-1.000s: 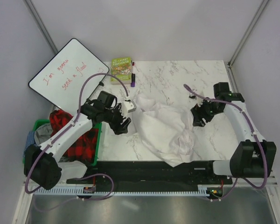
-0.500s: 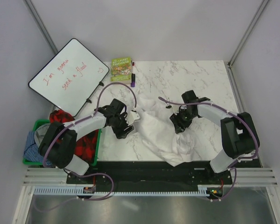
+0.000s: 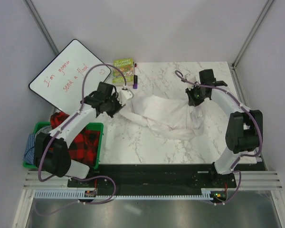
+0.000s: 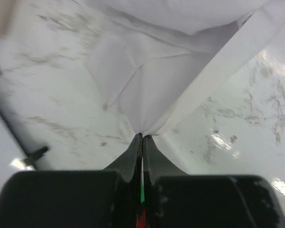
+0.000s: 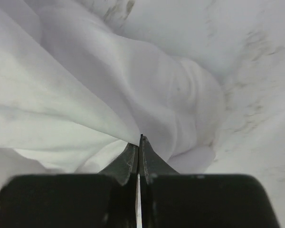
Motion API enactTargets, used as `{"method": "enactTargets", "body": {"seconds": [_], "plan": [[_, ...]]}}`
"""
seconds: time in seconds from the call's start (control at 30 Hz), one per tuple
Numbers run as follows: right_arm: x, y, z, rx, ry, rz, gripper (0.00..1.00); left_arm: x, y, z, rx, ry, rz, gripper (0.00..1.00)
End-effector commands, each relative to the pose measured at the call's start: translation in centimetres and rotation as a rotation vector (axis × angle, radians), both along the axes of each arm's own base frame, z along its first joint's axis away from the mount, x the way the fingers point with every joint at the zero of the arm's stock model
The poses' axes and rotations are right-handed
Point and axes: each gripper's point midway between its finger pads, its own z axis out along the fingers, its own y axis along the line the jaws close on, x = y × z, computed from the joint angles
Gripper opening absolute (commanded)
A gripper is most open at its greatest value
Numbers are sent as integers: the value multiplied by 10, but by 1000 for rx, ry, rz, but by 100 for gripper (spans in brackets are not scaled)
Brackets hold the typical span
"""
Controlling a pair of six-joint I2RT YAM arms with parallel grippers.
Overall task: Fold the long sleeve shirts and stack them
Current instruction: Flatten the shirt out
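Note:
One of the long sleeve shirts, a plain white one point(image 3: 165, 116), lies stretched across the middle of the marble table point(image 3: 147, 147) between my two arms. My left gripper point(image 3: 119, 108) is shut on its left end; in the left wrist view the cloth point(image 4: 152, 90) fans out from the closed fingertips point(image 4: 142, 137). At the shirt's right end my right gripper point(image 3: 194, 100) is shut on a fold. In the right wrist view, white folds point(image 5: 85, 95) bunch around the closed tips point(image 5: 141, 138).
A green bin point(image 3: 99, 142) at the left table edge holds a red plaid cloth point(image 3: 80, 145), with a blue cloth point(image 3: 30, 145) beside it. A whiteboard point(image 3: 69, 76) leans at the back left. A green book point(image 3: 123, 70) and a purple marker point(image 3: 135, 81) lie at the back.
Both grippers have closed on the white shirt and pulled toward the back and apart. The crumpled heap is now drawn out into a long band across the table.

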Motion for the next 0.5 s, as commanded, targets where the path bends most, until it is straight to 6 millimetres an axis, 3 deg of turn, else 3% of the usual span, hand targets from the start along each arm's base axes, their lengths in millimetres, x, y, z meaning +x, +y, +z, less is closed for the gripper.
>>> {"method": "enactTargets", "body": {"seconds": [0.0,0.07,0.17,0.3,0.33,0.47], "plan": [[35,-18,75,17,-178,-54,0,32,7,113,-114,-232,34,2],[39,-25,91,4,-215,-53,0,29,12,132,-108,-283,33,2],[37,-39,110,2,-260,-74,0,22,24,143,-92,-329,56,2],[26,-46,136,0,-316,-72,0,9,39,144,-90,-349,86,2],[24,-60,144,-7,-335,-102,0,7,47,144,-87,-355,109,2],[16,-78,157,-25,-364,-135,0,-9,57,156,-135,-390,124,2]]}}
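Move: Both hands already grip the white shirt's two ends. Its middle lies on the table about 23 cm right of the left hand, 2 cm ahead and 9 below; from the right hand it is some 12 cm left, 3 back and 7 below. From the left hand the book is roughly 24 cm ahead and 4 right, the dark marker 18 ahead and 10 right, the whiteboard 19 ahead and 21 left, the green bin 11 back and 22 left. Shut fingers keep their pinch on the shirt's ends as both hands swing up fast and draw apart. The left climbs about 15 cm, pushing 4 cm forward and easing back while drifting 4 cm left; the right rises some 12 cm and pulls 6 cm right, also forward then slightly back. Both wrists tilt their fingertips 15–20 degrees forward. ##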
